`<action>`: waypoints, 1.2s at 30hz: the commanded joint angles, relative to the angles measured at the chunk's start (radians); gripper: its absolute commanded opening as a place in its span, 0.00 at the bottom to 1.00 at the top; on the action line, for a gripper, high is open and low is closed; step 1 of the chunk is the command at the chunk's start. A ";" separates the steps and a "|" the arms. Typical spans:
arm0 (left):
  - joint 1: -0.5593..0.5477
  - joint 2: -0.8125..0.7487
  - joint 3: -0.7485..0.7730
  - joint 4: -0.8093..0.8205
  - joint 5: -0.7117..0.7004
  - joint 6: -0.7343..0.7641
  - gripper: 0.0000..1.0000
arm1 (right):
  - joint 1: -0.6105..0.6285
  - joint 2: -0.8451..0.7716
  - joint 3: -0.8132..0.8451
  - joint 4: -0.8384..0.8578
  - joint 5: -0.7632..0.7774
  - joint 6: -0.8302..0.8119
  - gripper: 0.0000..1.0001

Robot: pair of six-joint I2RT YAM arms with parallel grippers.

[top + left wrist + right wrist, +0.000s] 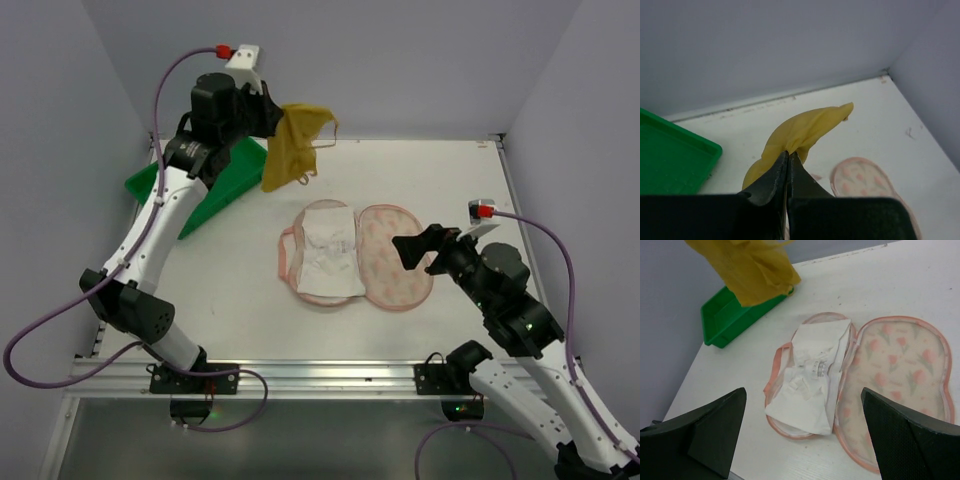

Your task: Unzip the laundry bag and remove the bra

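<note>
The laundry bag (398, 262) lies unzipped and spread flat in two halves mid-table, its peach-printed lid (895, 360) folded to the right. In its left half lies white fabric (812, 380) with a printed label. My left gripper (274, 120) is raised high at the back left, shut on a yellow bra (295, 145) that dangles clear of the table. In the left wrist view the jaws are pinched on the bra (802, 131), with the bag (862, 177) below. My right gripper (415, 250) hovers open at the bag's right edge, holding nothing; its wrist view shows the bra (752, 267) overhead.
A green tray (225, 180) sits at the back left, tilted on the table edge, just below the hanging bra; the left wrist view has the tray (670, 160) at left. Walls close the table at back and sides.
</note>
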 commanded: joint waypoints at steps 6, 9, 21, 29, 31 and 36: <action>0.123 0.014 0.178 0.072 -0.535 -0.161 0.00 | -0.001 0.008 0.047 0.024 -0.030 0.009 0.99; 0.179 0.034 0.157 0.133 -0.609 -0.230 0.00 | -0.001 0.019 0.055 0.033 -0.056 0.011 0.99; 0.261 0.249 0.201 0.305 -0.680 -0.442 0.00 | -0.001 0.097 0.055 0.059 -0.089 0.014 0.99; 0.262 0.359 0.166 0.415 -0.652 -0.595 0.00 | -0.002 0.110 0.055 0.049 -0.088 0.008 0.99; 0.265 0.352 0.120 0.452 -0.655 -0.610 0.00 | -0.001 0.111 0.050 0.046 -0.088 0.009 0.99; 0.295 0.244 -0.228 0.601 -0.683 -0.589 0.00 | -0.001 0.114 0.035 0.045 -0.089 0.006 0.99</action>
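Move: The yellow bra is already pinched in the left hand's shut fingers. The green bin it is being taken to has its middle roughly 28 cm to that hand's left, 9 cm ahead and 32 cm below. The laundry bag, opened out flat on the table, lies about 18 cm to the same hand's right, 13 cm back and 35 cm below. From the right hand, the bin is some 59 cm left, 31 cm ahead and 22 cm below. The bra, still pinched, is swung by the left hand away from the bag towards the green bin: left about 20 cm and forward some 16 cm. The hand first rises and sweeps left, then reaches forward while sinking to well below its starting height. The wrist swings about 55 degrees counter-clockwise and rolls left side down; the fingers stay shut. ##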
